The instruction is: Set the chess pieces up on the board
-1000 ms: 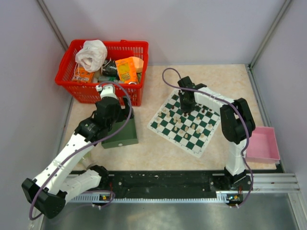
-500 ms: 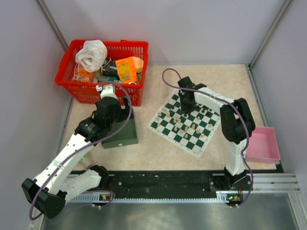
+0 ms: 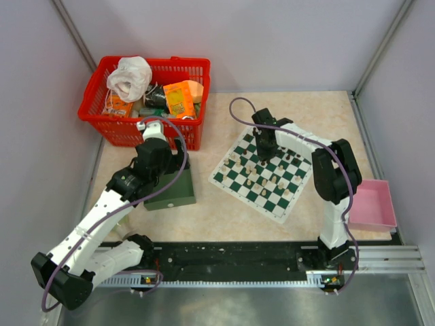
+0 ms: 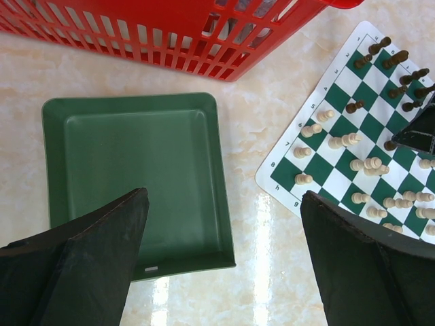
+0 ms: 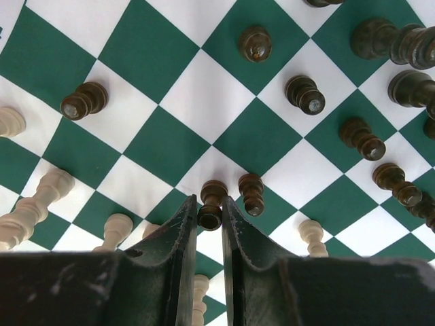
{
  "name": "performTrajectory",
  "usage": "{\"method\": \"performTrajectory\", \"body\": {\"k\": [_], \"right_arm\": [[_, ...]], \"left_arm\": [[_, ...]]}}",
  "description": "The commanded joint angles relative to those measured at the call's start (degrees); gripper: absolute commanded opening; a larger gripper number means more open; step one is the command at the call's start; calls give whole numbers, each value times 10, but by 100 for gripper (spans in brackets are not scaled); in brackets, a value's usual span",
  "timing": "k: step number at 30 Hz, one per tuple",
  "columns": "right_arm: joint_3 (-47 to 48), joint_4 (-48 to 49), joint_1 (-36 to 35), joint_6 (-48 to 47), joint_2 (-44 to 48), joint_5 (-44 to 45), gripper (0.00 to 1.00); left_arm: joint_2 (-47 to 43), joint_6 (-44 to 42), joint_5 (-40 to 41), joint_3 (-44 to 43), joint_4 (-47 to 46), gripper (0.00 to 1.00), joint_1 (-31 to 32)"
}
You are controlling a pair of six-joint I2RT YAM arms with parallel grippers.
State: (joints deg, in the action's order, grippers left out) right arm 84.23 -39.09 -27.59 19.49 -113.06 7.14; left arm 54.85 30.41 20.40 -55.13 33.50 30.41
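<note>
The green-and-white board (image 3: 219, 178) lies right of centre, and dark and cream chess pieces (image 3: 250, 178) stand scattered over it. My right gripper (image 3: 265, 151) reaches down onto the board's far part. In the right wrist view its fingers (image 5: 210, 204) press on both sides of a dark pawn's head (image 5: 213, 192), whose base rests on the board (image 5: 190, 95). A second dark pawn (image 5: 251, 193) stands just right of the fingers. My left gripper (image 3: 175, 149) hangs wide open (image 4: 223, 195) above the green tray (image 4: 217, 170), holding nothing.
A red basket (image 3: 88, 109) full of packets stands at the back left, right behind the green tray (image 3: 173, 193). A pink tray (image 3: 372, 204) sits at the right edge. Cream pieces (image 5: 41, 197) crowd the squares beside my right fingers. The board's corner (image 4: 272, 178) shows in the left wrist view.
My right jaws have narrowed onto the dark pawn. Both arms stay where they were, and the left gripper stays wide open.
</note>
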Motion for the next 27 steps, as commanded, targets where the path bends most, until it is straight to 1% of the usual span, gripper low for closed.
{"method": "performTrajectory", "body": {"k": [1, 6, 11, 16, 21, 24, 27], "right_arm": [[35, -8, -4, -7, 18, 4, 14], [47, -9, -4, -1, 50, -19, 13], [30, -13, 6, 11, 110, -3, 13], [-23, -11, 65, 24, 185, -11, 13], [-90, 4, 156, 27, 262, -6, 13], [-129, 13, 217, 32, 281, 1, 13], [-162, 35, 254, 37, 281, -2, 13]], "left_arm": [[-11, 9, 2, 0, -16, 99, -3], [-11, 7, 2, -1, -16, 99, -2], [-15, 7, 6, -1, -13, 99, -2], [-16, 4, 5, -1, -11, 99, -2], [-20, 11, 3, 2, -13, 99, -4], [-20, 11, -5, 3, -19, 99, -4], [-18, 9, -9, 1, -19, 99, -4]]}}
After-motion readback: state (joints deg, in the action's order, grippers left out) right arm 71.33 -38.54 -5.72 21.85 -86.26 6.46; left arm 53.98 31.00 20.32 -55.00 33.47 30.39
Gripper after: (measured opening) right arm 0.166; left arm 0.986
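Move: At the right hand, the held dark pawn still stands on its square. The empty square at the right end of the second dark row lies about 14 cm right and 1 cm back, some 2 cm lower. The row's last dark pawn is 12 cm right, level with the hand. Another dark pawn stands 2 cm right, a light pawn 4 cm right and 1 cm back. From the left hand the empty square is roughly 34 cm right, 8 cm ahead, 20 cm down. Lifting the already pinched dark pawn straight off its square, the right hand climbs about 11 cm, then swings some 16 cm to the right, high over the dark pawns, towards the board's right corner, starting to sink at the end. The fingers keep their hold while the wrist turns clockwise some 20 degrees and tips the fingertips forward. ##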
